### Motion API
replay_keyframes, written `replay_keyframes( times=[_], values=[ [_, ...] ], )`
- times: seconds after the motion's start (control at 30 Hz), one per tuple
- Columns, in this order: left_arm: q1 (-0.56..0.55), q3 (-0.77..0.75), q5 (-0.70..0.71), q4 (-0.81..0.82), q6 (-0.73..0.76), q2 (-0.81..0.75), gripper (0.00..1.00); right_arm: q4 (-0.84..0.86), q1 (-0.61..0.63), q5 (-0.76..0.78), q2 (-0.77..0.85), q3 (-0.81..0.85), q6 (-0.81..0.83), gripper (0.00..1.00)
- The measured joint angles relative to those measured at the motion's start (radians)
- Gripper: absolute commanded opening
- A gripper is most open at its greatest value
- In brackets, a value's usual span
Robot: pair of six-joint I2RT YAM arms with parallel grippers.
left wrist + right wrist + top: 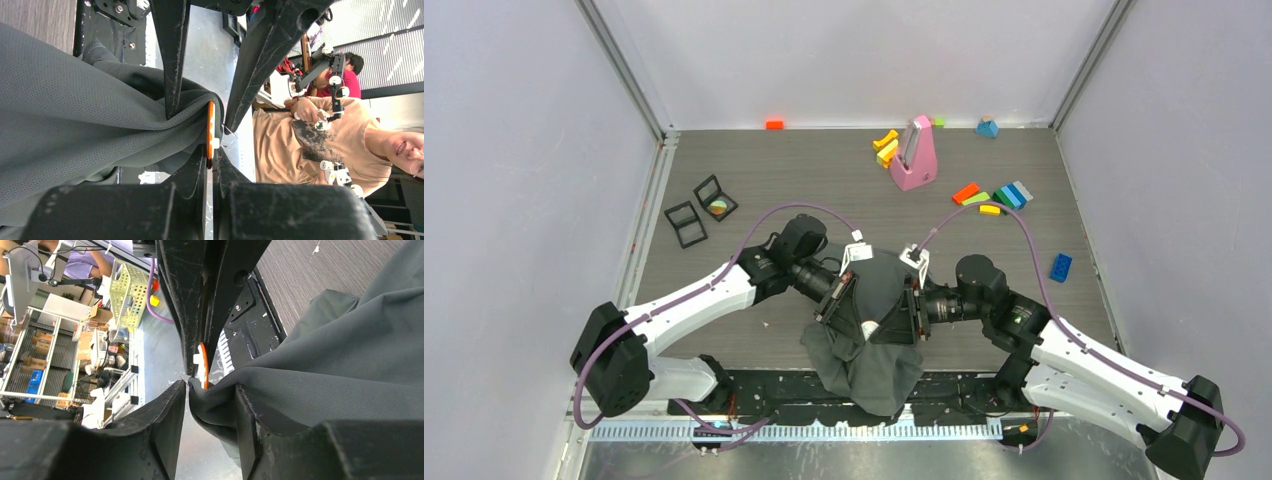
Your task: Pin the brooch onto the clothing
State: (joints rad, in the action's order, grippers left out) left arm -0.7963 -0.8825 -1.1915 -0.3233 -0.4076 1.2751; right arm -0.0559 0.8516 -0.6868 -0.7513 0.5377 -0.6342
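Note:
The clothing (869,350), a dark grey T-shirt, hangs bunched between both arms over the table's near edge. My left gripper (210,155) is shut on the brooch (210,127), a thin orange disc with a white clasp, seen edge-on and pressed against a fold of the fabric (100,120). A fine pin tip sticks out beside it. My right gripper (211,392) faces it, jaws apart around that fold (220,400); the cloth touches one finger and a gap shows at the other. The brooch (202,365) sits just above the fold. From above, both grippers (849,300) (902,318) meet over the shirt.
A pink wedge-shaped object (913,155) stands at the back with yellow blocks beside it. Coloured blocks (999,197) and a blue brick (1060,266) lie on the right. Two black square cases (701,210) lie on the left, and an orange block (774,124) by the back wall.

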Motion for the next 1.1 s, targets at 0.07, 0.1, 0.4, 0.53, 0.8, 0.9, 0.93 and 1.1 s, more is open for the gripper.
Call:
replay_keyframes(
  times=[0.07,0.1,0.4,0.53,0.8,0.9,0.93,1.1],
  values=[
    [0.0,0.0,0.0,0.0,0.0,0.0,0.0,0.0,0.004,0.013,-0.004,0.0,0.0,0.41],
    [0.0,0.0,0.0,0.0,0.0,0.001,0.0,0.001,0.004,0.018,-0.005,0.0,0.0,0.4],
    [0.007,0.0,0.002,0.0,0.001,0.008,0.0,0.011,0.01,0.042,-0.029,0.005,-0.004,0.29],
    [0.011,0.0,0.006,0.0,0.002,0.01,0.0,0.011,0.013,0.061,-0.033,0.01,-0.008,0.23],
    [0.018,0.0,0.023,0.004,0.008,0.01,0.0,0.001,0.018,0.118,-0.026,0.01,-0.031,0.18],
    [0.02,0.0,0.03,0.004,0.016,0.01,0.0,-0.009,0.021,0.139,-0.026,0.013,-0.038,0.17],
    [0.02,0.0,0.032,0.005,0.018,0.01,0.0,-0.013,0.022,0.146,-0.027,0.014,-0.041,0.17],
    [0.022,0.0,0.045,0.005,0.023,0.011,0.0,-0.032,0.025,0.174,-0.028,0.02,-0.051,0.15]
  ],
)
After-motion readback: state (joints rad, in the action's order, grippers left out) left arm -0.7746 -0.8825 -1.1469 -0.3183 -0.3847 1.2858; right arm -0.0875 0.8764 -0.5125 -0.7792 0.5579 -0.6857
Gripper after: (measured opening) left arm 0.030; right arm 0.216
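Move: Right between the half-open right fingers, about 1 cm to the left of their hand point and level with it, sits the fold of clothing next to be gripped. The brooch, edge-on, is about 2 cm left and 1 cm back; the main body of the clothing lies some 12 cm ahead and 12 cm below. From the left hand, which holds the brooch, the fold is about 3 cm right and 1 cm back, the brooch itself 1 cm right and 1 cm back. Closing to roughly half their gap, the right fingers pinch the fold of clothing right beside the brooch's rim while that hand eases about 2.5 cm forward, sinks slightly and turns some 10 degrees clockwise. The left gripper keeps its shut hold on the brooch and drifts about 1.5 cm forward and a little down with it. ##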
